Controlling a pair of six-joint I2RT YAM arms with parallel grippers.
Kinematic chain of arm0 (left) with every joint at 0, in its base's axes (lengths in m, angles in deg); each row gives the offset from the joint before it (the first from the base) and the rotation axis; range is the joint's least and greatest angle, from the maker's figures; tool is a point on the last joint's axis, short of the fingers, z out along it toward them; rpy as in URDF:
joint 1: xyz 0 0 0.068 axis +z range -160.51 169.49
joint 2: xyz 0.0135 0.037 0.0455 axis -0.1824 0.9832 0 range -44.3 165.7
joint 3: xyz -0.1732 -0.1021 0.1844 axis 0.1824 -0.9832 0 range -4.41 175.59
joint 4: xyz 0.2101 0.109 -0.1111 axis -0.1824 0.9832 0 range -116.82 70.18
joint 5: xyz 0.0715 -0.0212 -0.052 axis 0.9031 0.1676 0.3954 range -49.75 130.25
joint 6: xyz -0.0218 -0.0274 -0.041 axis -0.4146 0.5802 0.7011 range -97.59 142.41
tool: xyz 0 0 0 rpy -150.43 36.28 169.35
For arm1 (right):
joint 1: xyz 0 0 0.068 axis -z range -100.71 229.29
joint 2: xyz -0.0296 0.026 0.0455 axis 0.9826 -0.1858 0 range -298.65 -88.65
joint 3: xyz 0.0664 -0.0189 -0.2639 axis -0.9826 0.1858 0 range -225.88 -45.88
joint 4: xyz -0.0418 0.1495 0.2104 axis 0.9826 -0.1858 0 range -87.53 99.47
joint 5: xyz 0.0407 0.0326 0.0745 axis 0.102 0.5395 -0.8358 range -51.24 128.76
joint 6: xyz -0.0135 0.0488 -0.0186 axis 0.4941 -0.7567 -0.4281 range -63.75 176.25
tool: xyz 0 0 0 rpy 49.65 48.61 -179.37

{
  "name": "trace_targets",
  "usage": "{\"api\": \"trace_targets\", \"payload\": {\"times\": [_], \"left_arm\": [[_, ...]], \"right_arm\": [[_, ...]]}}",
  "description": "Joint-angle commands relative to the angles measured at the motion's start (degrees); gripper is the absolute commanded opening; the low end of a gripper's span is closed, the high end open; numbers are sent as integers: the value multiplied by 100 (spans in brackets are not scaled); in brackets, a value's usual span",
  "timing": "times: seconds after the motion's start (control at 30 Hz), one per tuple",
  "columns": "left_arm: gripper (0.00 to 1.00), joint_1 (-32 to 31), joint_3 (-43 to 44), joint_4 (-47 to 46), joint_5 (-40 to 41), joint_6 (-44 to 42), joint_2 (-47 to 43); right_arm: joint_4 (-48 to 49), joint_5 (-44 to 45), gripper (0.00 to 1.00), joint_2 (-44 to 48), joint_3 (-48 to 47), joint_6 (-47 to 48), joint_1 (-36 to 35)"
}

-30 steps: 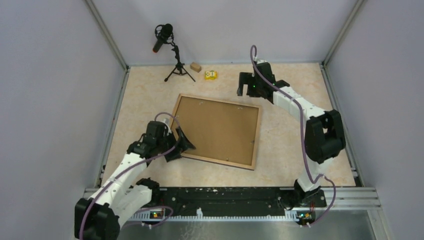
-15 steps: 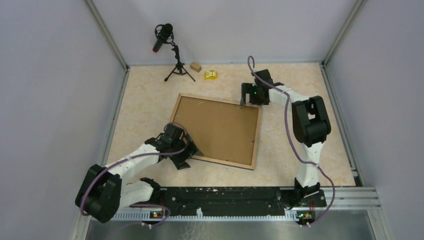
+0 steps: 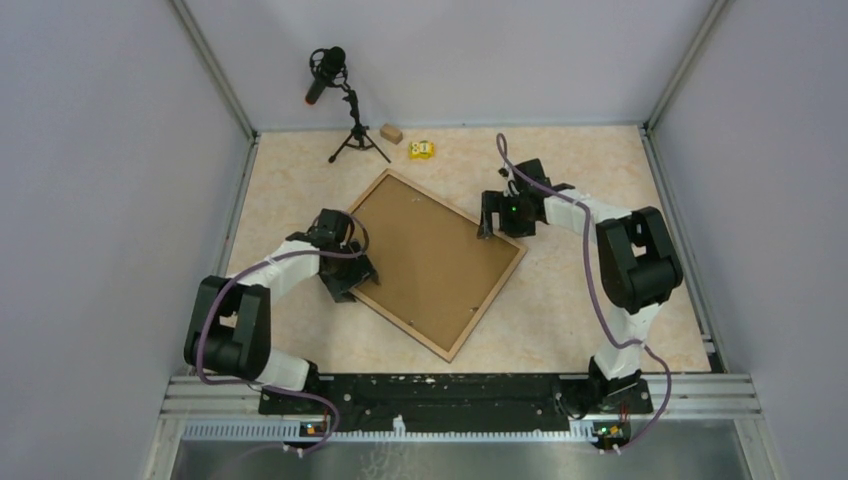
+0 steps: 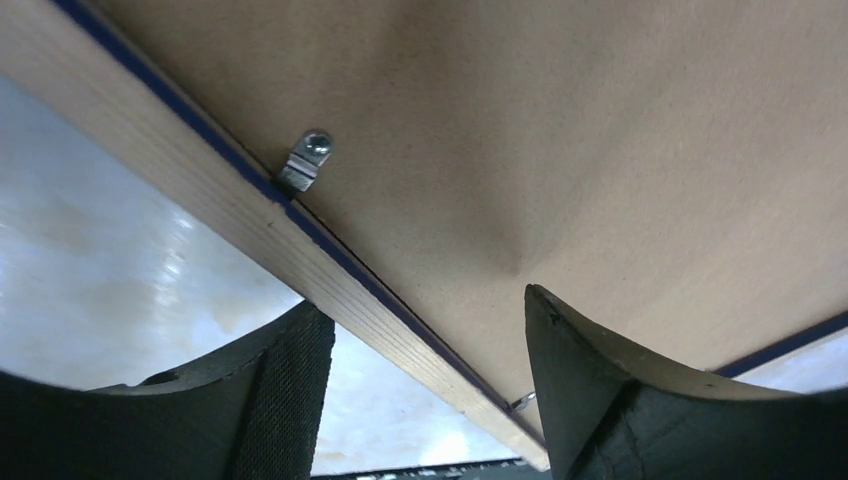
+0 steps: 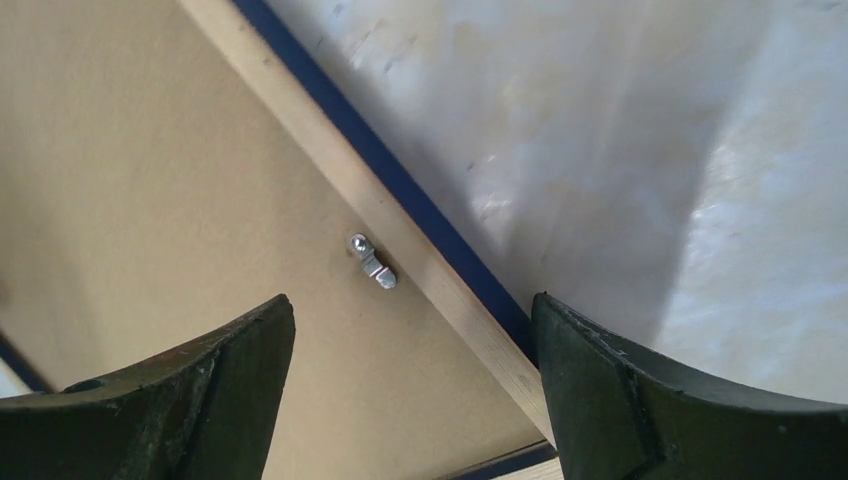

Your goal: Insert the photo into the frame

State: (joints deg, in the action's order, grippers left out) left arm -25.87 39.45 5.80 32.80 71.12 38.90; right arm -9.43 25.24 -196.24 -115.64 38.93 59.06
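The frame (image 3: 488, 300) lies back side up and askew on the table, with a brown backing board (image 3: 435, 260) filling it. The photo is hidden. My left gripper (image 3: 352, 275) is open astride the frame's left rim (image 4: 230, 215). One finger is over the table and the other over the board (image 4: 560, 120), near a metal clip (image 4: 308, 160). My right gripper (image 3: 490, 222) is open astride the upper right rim (image 5: 322, 150), and holds nothing. One of its fingers is over the board (image 5: 150, 180) by a clip (image 5: 372, 260), the other over the table.
A microphone on a tripod (image 3: 340, 100) stands at the back left. Beside it lie a small wooden block (image 3: 391, 133) and a yellow object (image 3: 421, 149). Enclosure walls close in the left, back and right sides.
The frame has turned clockwise on the table. My left gripper came down onto its left edge, and my right gripper came down onto the upper right edge. Both jaws narrowed a little.
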Motion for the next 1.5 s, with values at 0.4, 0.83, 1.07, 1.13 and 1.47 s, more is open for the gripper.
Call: {"api": "trace_targets", "payload": {"times": [0.4,0.83,1.07,1.13,1.47], "left_arm": [[27,410,125,14,964,-1744,197],[0,513,876,190,1012,-2715,738],[0,893,980,-88,166,-2661,981],[0,962,1114,-175,-67,-2495,1046],[0,1344,1606,-524,-1213,-1853,1683]], "right_arm": [[-681,-503,88,304,-12,901,-427],[-705,1543,88,689,-107,305,-517],[-434,1725,88,750,78,-356,-732],[-339,1811,87,804,174,-638,-831],[-553,2379,86,726,289,-1297,-1260]]}}
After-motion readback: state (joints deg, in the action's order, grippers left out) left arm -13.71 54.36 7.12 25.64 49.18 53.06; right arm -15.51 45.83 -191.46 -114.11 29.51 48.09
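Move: The frame's long left rail runs between the left hand's open fingers, about 2 cm back and 1 cm left of its hand point; a metal clip is some 4 cm left and 2 cm ahead, and the frame's middle about 12 cm right and 5 cm ahead. The right hand has the far long rail about 1 cm ahead between its fingers, with the frame's right corner roughly 8 cm right and 4 cm back. Both rails and the clip lie about 1 cm below the hands. Leftward about 4 cm, then forward, the left hand goes with the near rail, shutting its fingers to pinch it; it pauses with its hold, then shifts another 3 cm forward and slightly right. Meanwhile the right hand, fingers staying open astride the far rail, draws back some 4 cm with its outer finger against the rail, then eases right and forward, comes clear of the rail, and drifts back left. ##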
